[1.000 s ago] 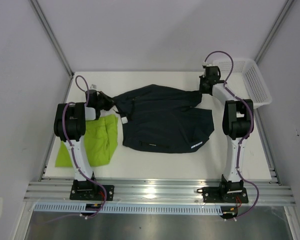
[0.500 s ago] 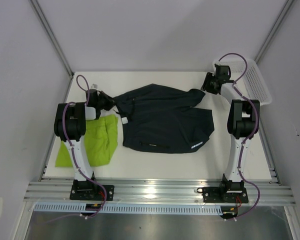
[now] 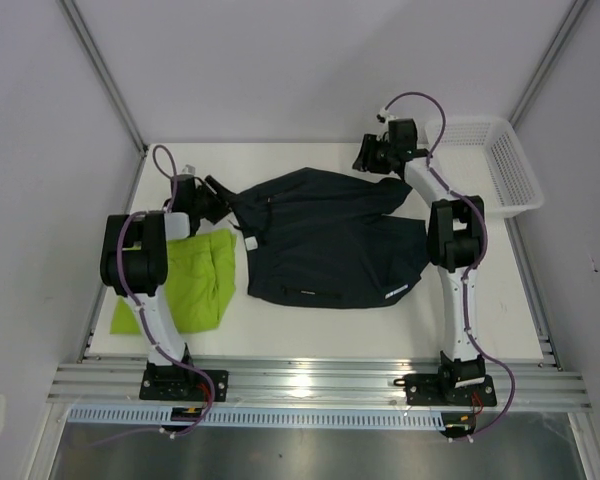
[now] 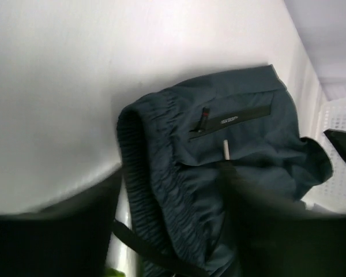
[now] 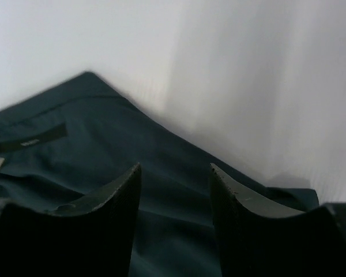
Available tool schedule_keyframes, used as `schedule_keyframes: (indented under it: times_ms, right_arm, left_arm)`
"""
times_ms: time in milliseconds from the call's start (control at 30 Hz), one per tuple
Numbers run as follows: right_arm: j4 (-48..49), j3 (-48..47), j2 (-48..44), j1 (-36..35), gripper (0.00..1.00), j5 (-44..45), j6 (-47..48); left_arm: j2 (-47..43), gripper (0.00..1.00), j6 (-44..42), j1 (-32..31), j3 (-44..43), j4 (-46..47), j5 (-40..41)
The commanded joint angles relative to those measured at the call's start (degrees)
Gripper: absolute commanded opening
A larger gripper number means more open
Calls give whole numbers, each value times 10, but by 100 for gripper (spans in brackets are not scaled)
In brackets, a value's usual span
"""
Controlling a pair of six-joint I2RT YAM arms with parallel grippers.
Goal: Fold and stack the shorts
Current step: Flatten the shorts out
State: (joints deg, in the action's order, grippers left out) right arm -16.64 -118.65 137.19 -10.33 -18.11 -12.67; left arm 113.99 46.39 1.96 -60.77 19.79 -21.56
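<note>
The dark navy shorts [image 3: 325, 240] lie spread flat mid-table, waistband to the left. Beside them at the left, partly under the left arm, lie the lime green shorts [image 3: 195, 280]. My left gripper [image 3: 218, 197] is open at the waistband corner. In the left wrist view its blurred fingers [image 4: 63, 231] stand apart on either side of the gathered waistband [image 4: 155, 190] of the navy shorts [image 4: 242, 138]. My right gripper [image 3: 368, 160] is open and hovers over the back edge of the navy shorts [image 5: 75, 150]. Nothing lies between its fingers [image 5: 112, 208].
A white mesh basket [image 3: 500, 165] stands at the back right corner and also shows in the left wrist view [image 4: 340, 118]. Bare white table [image 3: 310, 160] runs along the back, walls close to both sides.
The left gripper has opened and let go of the waistband. The right gripper has opened, released the shorts' leg, and swung from near the basket leftward over the shorts' back edge.
</note>
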Motion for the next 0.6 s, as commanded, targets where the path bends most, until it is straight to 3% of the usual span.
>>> schedule_keyframes:
  times_ms: [0, 67, 233, 367, 567]
  right_arm:
    - [-47, -20, 16, 4, 53, 49, 31]
    - [-55, -22, 24, 3, 53, 68, 47]
    - [-81, -33, 37, 1, 51, 101, 51]
    - [-83, -18, 32, -5, 49, 121, 53]
    - [-93, -46, 52, -13, 50, 115, 58]
  left_arm:
    - [-76, 82, -30, -6, -7, -69, 64]
    - [-92, 89, -50, -9, -28, -127, 100]
    - [-120, 91, -108, -55, -109, -221, 154]
    - [-68, 90, -204, -123, -298, -322, 153]
    - [152, 90, -229, -196, -609, -435, 35]
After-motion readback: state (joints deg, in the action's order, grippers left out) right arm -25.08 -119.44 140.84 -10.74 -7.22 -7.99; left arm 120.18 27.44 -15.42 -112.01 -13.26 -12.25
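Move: The right hand, half open, goes for the dark shorts' far edge beneath it: about 2 cm back, 4 cm right and 8 cm below. Their far right corner is some 11 cm right and 2 cm back of that hand. The left hand heads over the shorts' far peak, some 19 cm right, 11 cm ahead and 3 cm below; their left waist corner is level with it, 1 cm right and 3 cm below, the green shorts about 8 cm left and 26 cm back. The left hand comes free of the waist corner it has already let go of, first rising nearly straight while its fingers open wide, then sweeping right and forward high above the shorts, some 20 cm up and 14 cm right in all, its left side rolling up and its fingers levelling and swinging clockwise. Meanwhile the right hand sinks about 6 cm and shifts a little to the right, its fingertips tipping down slightly and staying half open as they come down to the shorts' far edge, where the hand slows almost to a stop. ##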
